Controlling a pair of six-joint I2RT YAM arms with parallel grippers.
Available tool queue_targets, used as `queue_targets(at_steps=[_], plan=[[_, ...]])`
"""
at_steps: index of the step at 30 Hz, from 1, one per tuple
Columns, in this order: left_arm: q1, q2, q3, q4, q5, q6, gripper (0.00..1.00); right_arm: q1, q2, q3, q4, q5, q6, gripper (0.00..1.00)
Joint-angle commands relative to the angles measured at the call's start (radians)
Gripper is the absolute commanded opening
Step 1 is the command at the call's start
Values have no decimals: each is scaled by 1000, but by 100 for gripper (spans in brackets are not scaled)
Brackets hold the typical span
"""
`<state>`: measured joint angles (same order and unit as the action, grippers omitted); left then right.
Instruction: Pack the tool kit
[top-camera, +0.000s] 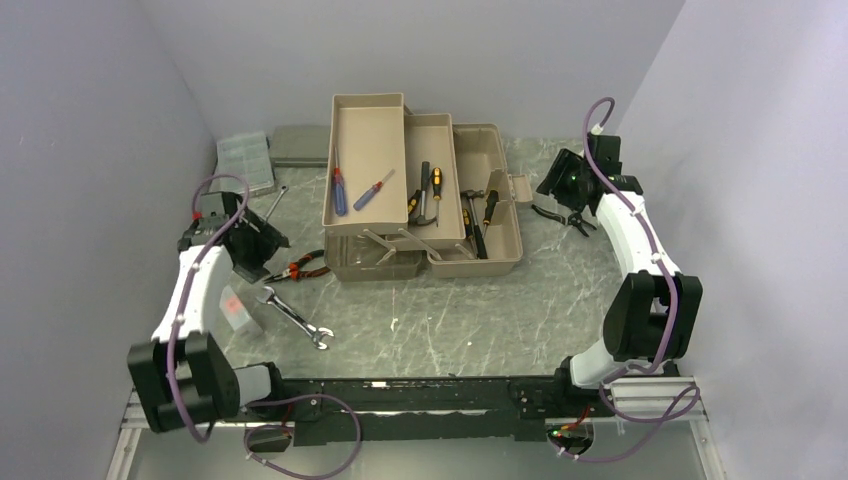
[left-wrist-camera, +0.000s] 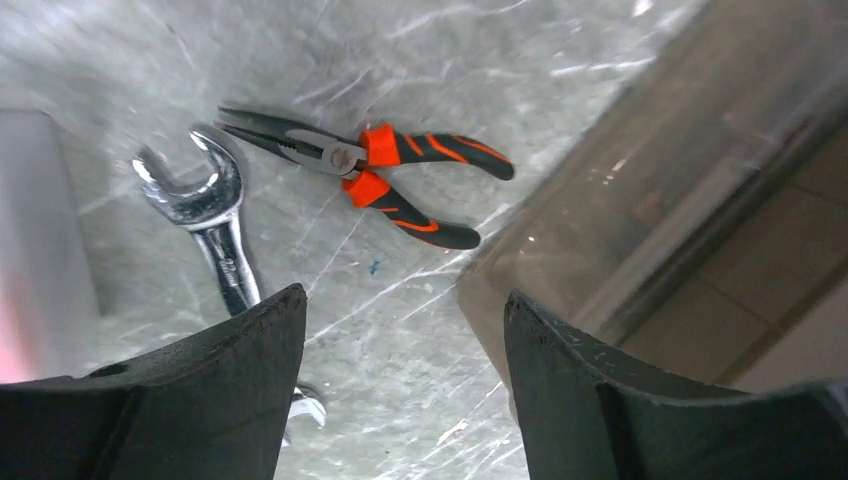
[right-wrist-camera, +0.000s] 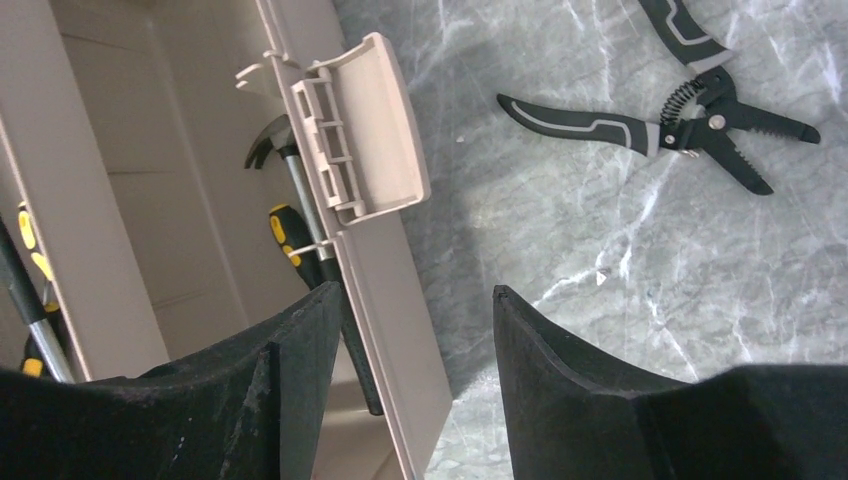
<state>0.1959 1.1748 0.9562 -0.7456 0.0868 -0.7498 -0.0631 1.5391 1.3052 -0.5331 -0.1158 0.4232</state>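
The taupe toolbox (top-camera: 480, 245) stands open mid-table with its trays (top-camera: 365, 165) folded out; screwdrivers (top-camera: 340, 190) and a hammer (right-wrist-camera: 270, 140) lie inside. Orange-handled pliers (left-wrist-camera: 400, 170) and a spanner (left-wrist-camera: 215, 225) lie on the table left of the box. My left gripper (left-wrist-camera: 403, 295) hovers over bare table just short of them, open and empty, with the box's smoky lid (left-wrist-camera: 650, 250) to its right. Black pliers (right-wrist-camera: 680, 120) lie right of the box. My right gripper (right-wrist-camera: 416, 290) is open above the box's right wall, near the latch (right-wrist-camera: 365, 130); it holds nothing.
A clear organiser box (top-camera: 245, 160) and a flat grey case (top-camera: 300, 145) sit at the back left. A second spanner (top-camera: 275, 203) lies beside them. A small white block (top-camera: 237, 308) rests near the left arm. Purple walls close in on both sides.
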Motion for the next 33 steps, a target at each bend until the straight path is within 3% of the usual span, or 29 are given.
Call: queue_targets(at_steps=[1, 6, 14, 23, 24, 27, 29, 33], plan=[[-8, 123, -62, 122, 91, -202, 74, -3, -44, -6, 69, -52, 6, 59], [-82, 260, -16, 72, 15, -340, 78, -3, -67, -23, 74, -67, -2, 59], [-177, 356, -9, 30, -83, -549, 66, -10, -105, -56, 94, -86, -4, 59], [-235, 484, 11, 48, -167, -647, 66, -13, -132, -73, 104, -119, 1, 58], [-237, 507, 23, 37, -174, -654, 62, -13, -136, -75, 102, -118, 1, 58], [-246, 556, 61, -61, -234, -728, 39, -13, -151, -83, 107, -113, 3, 58], [-245, 568, 62, -62, -241, -743, 35, -14, -159, -88, 111, -114, 5, 58], [-247, 550, 85, -35, -300, -700, 7, -16, -165, -90, 111, -117, 9, 57]])
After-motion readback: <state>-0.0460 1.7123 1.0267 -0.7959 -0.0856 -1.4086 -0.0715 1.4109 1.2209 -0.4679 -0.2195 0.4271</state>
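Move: The pliers lie on the table about 13 cm below my left hand, some 2 cm ahead and 3 cm to its right. The big wrench is about 14 cm nearer me than the pliers and 2 cm farther right, and the small white box some 10 cm back and 10 cm left of my left hand. The clear lid's near corner is roughly 12 cm right and 1 cm back of that hand. From my right hand the pliers are about 68 cm left, 10 cm back and 17 cm down. I drop my left hand about 13 cm onto the pliers, sliding some 5 cm right, while I tip the fingers to point nearly straight down and turn them about 25 degrees counter-clockwise. Near the table I close and pinch the nearer handle just behind its orange collar. My empty right hand eases up about 3 cm, a little back and left. ##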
